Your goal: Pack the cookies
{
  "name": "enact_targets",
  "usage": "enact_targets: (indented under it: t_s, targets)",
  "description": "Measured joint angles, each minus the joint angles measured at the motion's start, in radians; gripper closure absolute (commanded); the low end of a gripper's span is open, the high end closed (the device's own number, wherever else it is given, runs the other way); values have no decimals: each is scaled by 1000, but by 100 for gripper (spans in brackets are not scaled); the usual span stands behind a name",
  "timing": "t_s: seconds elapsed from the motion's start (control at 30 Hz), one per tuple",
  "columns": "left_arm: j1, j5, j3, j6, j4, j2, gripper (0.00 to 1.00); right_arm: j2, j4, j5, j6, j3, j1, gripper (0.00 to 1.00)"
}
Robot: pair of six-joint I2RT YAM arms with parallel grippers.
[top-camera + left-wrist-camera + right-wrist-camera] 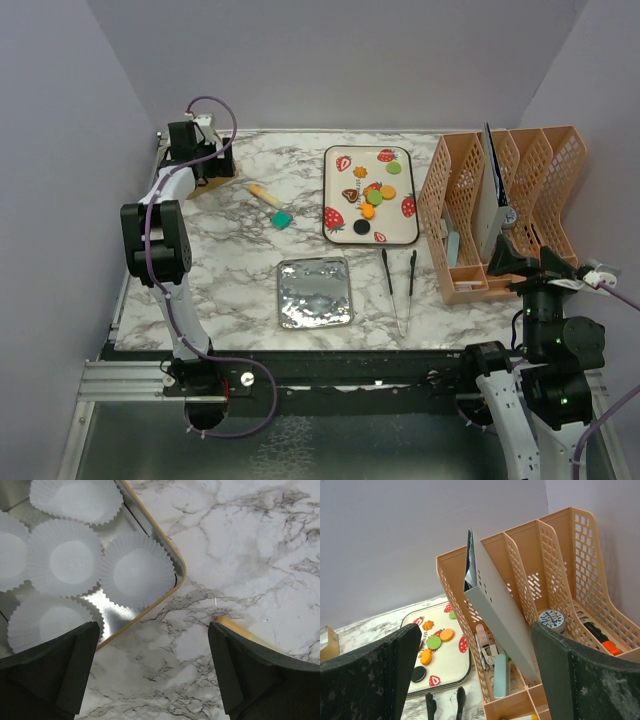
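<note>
The cookies (pixel 368 195) lie loose in orange, green, black and brown on a white strawberry-print tray (pixel 332 205) at the back middle of the table; the right wrist view also catches several cookies (pixel 434 641). My left gripper (pixel 205 165) hangs open at the far left corner. In the left wrist view the left gripper (pixel 155 670) is over bare marble, just off the corner of a gold-rimmed tray (pixel 165 542) of white paper cups (pixel 135 572). My right gripper (pixel 508 255) is open and empty near the front right; the right gripper (pixel 477 675) faces the peach organizer.
A peach file organizer (pixel 500 200) with a grey folder stands at the right. Black tongs (pixel 400 285) lie beside a shiny foil tray (pixel 314 292) at the front middle. A spatula (pixel 270 205) with a teal head lies left of the strawberry tray.
</note>
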Motion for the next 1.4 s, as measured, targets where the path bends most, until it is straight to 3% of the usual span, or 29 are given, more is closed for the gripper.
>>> enact_targets:
  t_s: [0.9,1.4]
  targets:
    - [0,11,-23,140,-21,64,2,23,0,0,0,0,0,0]
    - [-23,67,-272,55,-64,-148,1,21,0,0,0,0,0,0]
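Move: Ahead and to the left of the left hand lies the tin of paper cups, its middle about 7 cm farther out, 6 cm left and 6 cm below. The orange tube lies level with the hand, some 12 cm to its right; the green block is about 17 cm right and 8 cm back, both some 7 cm down. From the right hand the tin is roughly 45 cm ahead, 80 cm left and 27 cm below. Sinking about 5 cm in two short steps at the tin's near right-hand wall, the open left hand sets its left finger inside the rim, then draws back some 7 cm and 3 cm to the right, dragging the tin by that wall. The fingers stay wide open and tip down about 10 degrees in all. ##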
